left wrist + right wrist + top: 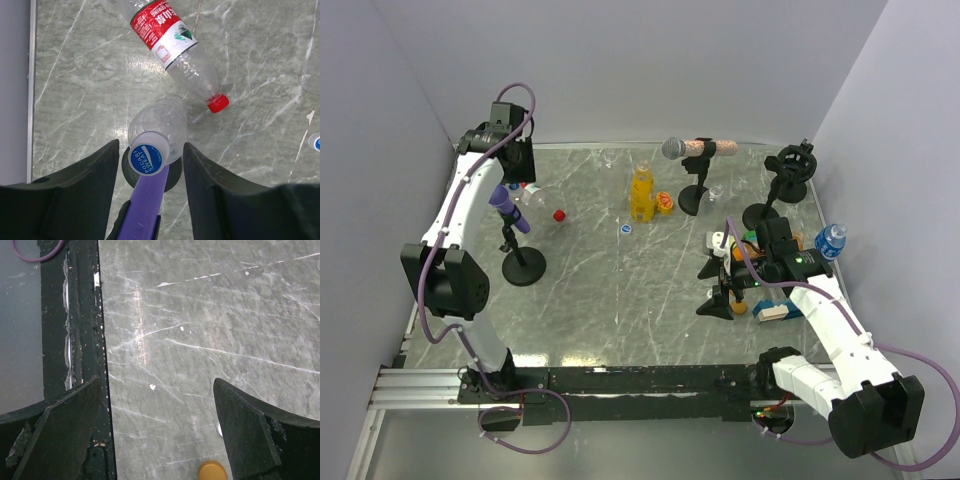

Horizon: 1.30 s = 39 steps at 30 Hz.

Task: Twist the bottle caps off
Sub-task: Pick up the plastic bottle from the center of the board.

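Note:
In the left wrist view a clear bottle [160,120] stands by a purple object held in a black stand, and its pale cap with a blue printed top [148,159] faces the camera. My left gripper [150,167] straddles this cap, open, with a gap on each side. A second clear bottle with a red-white label [165,30] lies beyond it, its red cap [218,103] still on. From above, the left gripper [512,178] hangs over the purple object. My right gripper [155,430] is open over bare table, holding nothing.
A yellow-orange bottle [641,192] stands mid-table. A loose blue [626,228] cap lies near it. A small blue-labelled bottle [831,241] stands at the right. The black stand base [523,267], another stand [695,200] and an orange-brown disc [212,471] are also here.

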Available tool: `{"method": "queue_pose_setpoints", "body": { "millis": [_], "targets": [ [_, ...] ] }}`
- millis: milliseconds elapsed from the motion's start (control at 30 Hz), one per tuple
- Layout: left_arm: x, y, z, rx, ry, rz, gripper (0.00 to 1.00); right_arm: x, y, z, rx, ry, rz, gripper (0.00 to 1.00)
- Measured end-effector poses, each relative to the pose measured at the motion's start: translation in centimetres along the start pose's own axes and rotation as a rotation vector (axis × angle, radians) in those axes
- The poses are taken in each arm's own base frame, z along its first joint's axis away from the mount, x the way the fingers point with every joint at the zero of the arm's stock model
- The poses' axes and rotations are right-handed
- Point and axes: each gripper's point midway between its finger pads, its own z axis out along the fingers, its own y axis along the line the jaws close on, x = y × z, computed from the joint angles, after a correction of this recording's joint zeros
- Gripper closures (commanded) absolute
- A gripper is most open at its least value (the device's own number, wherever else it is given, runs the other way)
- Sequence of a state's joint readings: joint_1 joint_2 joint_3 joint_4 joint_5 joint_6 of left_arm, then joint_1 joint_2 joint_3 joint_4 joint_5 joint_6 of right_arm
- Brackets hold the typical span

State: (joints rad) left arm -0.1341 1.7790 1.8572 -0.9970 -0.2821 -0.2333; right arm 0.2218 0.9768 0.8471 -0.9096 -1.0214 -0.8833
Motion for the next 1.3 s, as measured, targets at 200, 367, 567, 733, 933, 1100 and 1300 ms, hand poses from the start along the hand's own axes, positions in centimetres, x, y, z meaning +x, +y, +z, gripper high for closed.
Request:
{"method": "queue_pose_setpoints", "body": {
  "millis": [200,367,567,733,933,1100,1300],
  "targets": [
    [0.4,0.1,0.1,-0.003,0.015,0.008,0.47,0.0,0.0,0.0,0.0,0.0,0.0,0.01],
    [1.1,0.1,0.5,-0.004,0.04,0.017,0.62,0.0,0.0,0.0,0.0,0.0,0.0,0.01],
    [1.2,0.0,0.9,-0.001,0.047,0.024,0.76,0.0,0.0,0.0,0.0,0.0,0.0,0.01],
    [1.2,0.0,0.8,0.002,0.05,0.023,0.83,0.0,0.0,0.0,0.0,0.0,0.0,0.01],
    [1.0,-0.1,0.1,0.012,0.046,0.021,0.89,0.0,0.0,0.0,0.0,0.0,0.0,0.01],
    [0.0,0.2,-2.4,0.042,-0.01,0.007,0.91,0.0,0.0,0.0,0.0,0.0,0.0,0.01],
    [-1.4,0.5,-6.6,0.098,-0.108,-0.004,0.92,0.0,0.0,0.0,-0.001,0.001,0.001,0.01]
  ]
}}
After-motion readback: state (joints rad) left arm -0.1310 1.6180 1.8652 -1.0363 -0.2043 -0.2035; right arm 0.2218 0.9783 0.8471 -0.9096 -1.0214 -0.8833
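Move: The blue-capped plastic bottle stands upright right under the left hand: its cap is between the open fingers, its middle about 11 cm below the hand and 0 cm off sideways or forward. The purple microphone on its stand is about 6 cm back from this hand, 1 cm to its left and 5 cm lower; the red-capped bottle lies about 7 cm ahead, straight in line and 20 cm below. From the right hand, the upright bottle is some 27 cm forward, 41 cm to the left and 7 cm lower. The left hand, already astride the blue cap, settles another 1.5 cm down and shuts its half-open fingers until they pinch the bottle by the cap end and stall there, holding still for a moment. Keeping that grip, it lifts the bottle about 7 cm up and draws it some 2.5 cm back towards the base, up beside the purple microphone, while the fingers tip about 10 degrees outward from pointing down. ##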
